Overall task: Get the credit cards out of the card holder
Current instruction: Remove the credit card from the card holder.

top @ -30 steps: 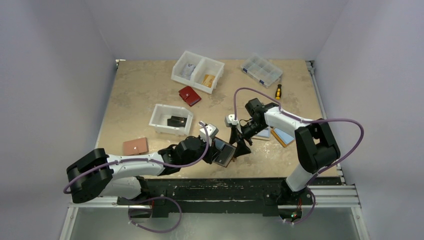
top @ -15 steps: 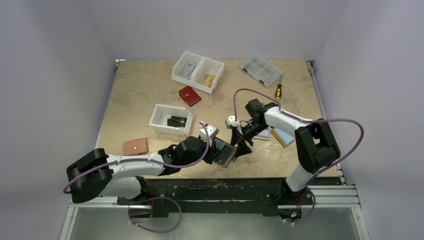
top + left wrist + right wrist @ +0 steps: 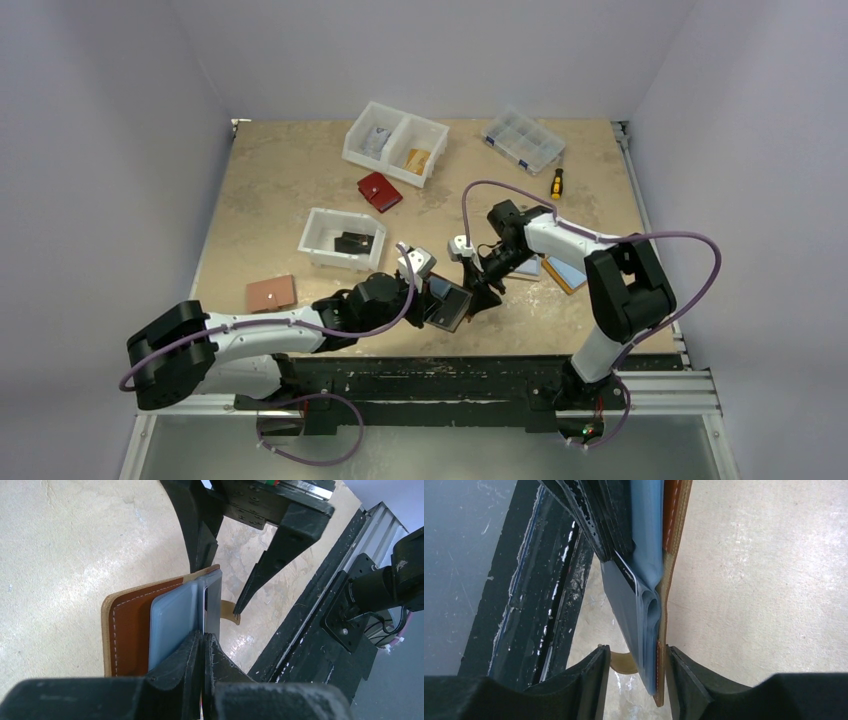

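The card holder (image 3: pixel 447 303) is brown stitched leather (image 3: pixel 127 630) with light-blue inner panels (image 3: pixel 172 620), held on edge above the table's near edge. My left gripper (image 3: pixel 204 635) is shut on its near end. A dark grey flat sheet (image 3: pixel 212 605) sits against the blue panels; I cannot tell whether it is one of the credit cards. My right gripper (image 3: pixel 638 655) is open and straddles the holder's (image 3: pixel 669 555) far end. One pad (image 3: pixel 679 675) lies against the leather, the other pad (image 3: pixel 594 675) stands apart. A tan snap tab (image 3: pixel 621 664) hangs between them.
A white bin (image 3: pixel 322 250) left of centre holds a small dark flat item (image 3: pixel 352 242). A red wallet (image 3: pixel 379 191), a tan holder (image 3: pixel 271 292), a two-part white tray (image 3: pixel 395 143), a clear organiser box (image 3: pixel 522 140) and a screwdriver (image 3: pixel 557 182) lie around. The black rail (image 3: pixel 450 375) runs along the near edge.
The right gripper's jaws have narrowed around the holder's far end, and that arm has shifted slightly left. The left gripper kept its grip.
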Tool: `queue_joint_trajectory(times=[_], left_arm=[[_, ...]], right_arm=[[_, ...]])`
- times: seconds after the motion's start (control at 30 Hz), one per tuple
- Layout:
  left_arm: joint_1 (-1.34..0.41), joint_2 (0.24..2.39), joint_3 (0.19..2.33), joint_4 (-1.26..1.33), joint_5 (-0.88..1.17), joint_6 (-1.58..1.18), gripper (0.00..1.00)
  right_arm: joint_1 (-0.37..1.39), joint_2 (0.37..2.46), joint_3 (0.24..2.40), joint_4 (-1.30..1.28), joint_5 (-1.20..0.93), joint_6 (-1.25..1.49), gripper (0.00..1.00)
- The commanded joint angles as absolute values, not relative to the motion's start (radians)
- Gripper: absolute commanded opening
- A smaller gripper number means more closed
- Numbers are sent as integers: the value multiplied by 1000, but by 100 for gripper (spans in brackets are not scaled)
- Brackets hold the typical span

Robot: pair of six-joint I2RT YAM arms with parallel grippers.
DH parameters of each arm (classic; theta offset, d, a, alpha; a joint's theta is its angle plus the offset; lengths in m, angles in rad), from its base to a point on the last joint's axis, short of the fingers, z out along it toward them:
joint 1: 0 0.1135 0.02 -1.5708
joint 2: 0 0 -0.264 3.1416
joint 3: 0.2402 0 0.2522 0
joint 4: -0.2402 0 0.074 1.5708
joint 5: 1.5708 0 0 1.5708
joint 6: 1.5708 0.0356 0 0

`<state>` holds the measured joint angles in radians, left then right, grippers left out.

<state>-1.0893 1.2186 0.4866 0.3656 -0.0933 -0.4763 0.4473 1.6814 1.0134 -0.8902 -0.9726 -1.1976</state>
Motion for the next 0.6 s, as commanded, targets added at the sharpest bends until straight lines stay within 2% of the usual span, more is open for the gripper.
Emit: queue_joint_trajectory(times=[0.0,0.3,0.37,0.47,0.57], left_arm=[[-1097,1179,529,396,-103,-451,0],[-1098,1137,511,374,-124,-453,0],[-1098,1129,505,373,-124,-455,0],[-1098,1115,495,375,-125,-459,0],[-1098,1101,481,381,-123,-464,0]], right_arm=[[455,1687,1049,-898,-962,-1213,48],[457,1699,1065,-938,-967,-1245,27],[458,1706,1071,-952,-971,-1256,21],[458,1715,1078,-966,-975,-1267,5],[460,1722,1087,-985,-978,-1276,0]])
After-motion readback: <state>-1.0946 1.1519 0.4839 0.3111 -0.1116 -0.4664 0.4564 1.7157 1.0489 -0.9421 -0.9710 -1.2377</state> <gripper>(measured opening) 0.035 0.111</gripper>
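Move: The upright card holder is stretched between the hands: its middle lies about 4 cm to the right of the left hand and 3 cm below it, level with it front to back, and the shut left fingers already pinch the thin dark card at its sleeve. From the open right hand that middle is some 5 cm left and 1 cm up, level front to back, with the holder's near edge already between the fingers; the blue holder lies about 12 cm ahead and 11 cm right, 6 cm lower. The white tray is roughly 13 cm ahead of the left hand, 17 cm left and 10 cm below. The right hand stays where it is, within about half a centimetre, and closes its fingers from half open until they pinch the lower right edge of the card holder, leather cover and sleeves together, just above the strap. Meanwhile the left hand keeps its shut grip at the sleeve and eases up about 1 cm, and a little later some 1 cm to the left, away from the right hand, with hardly any turn of the wrist. ##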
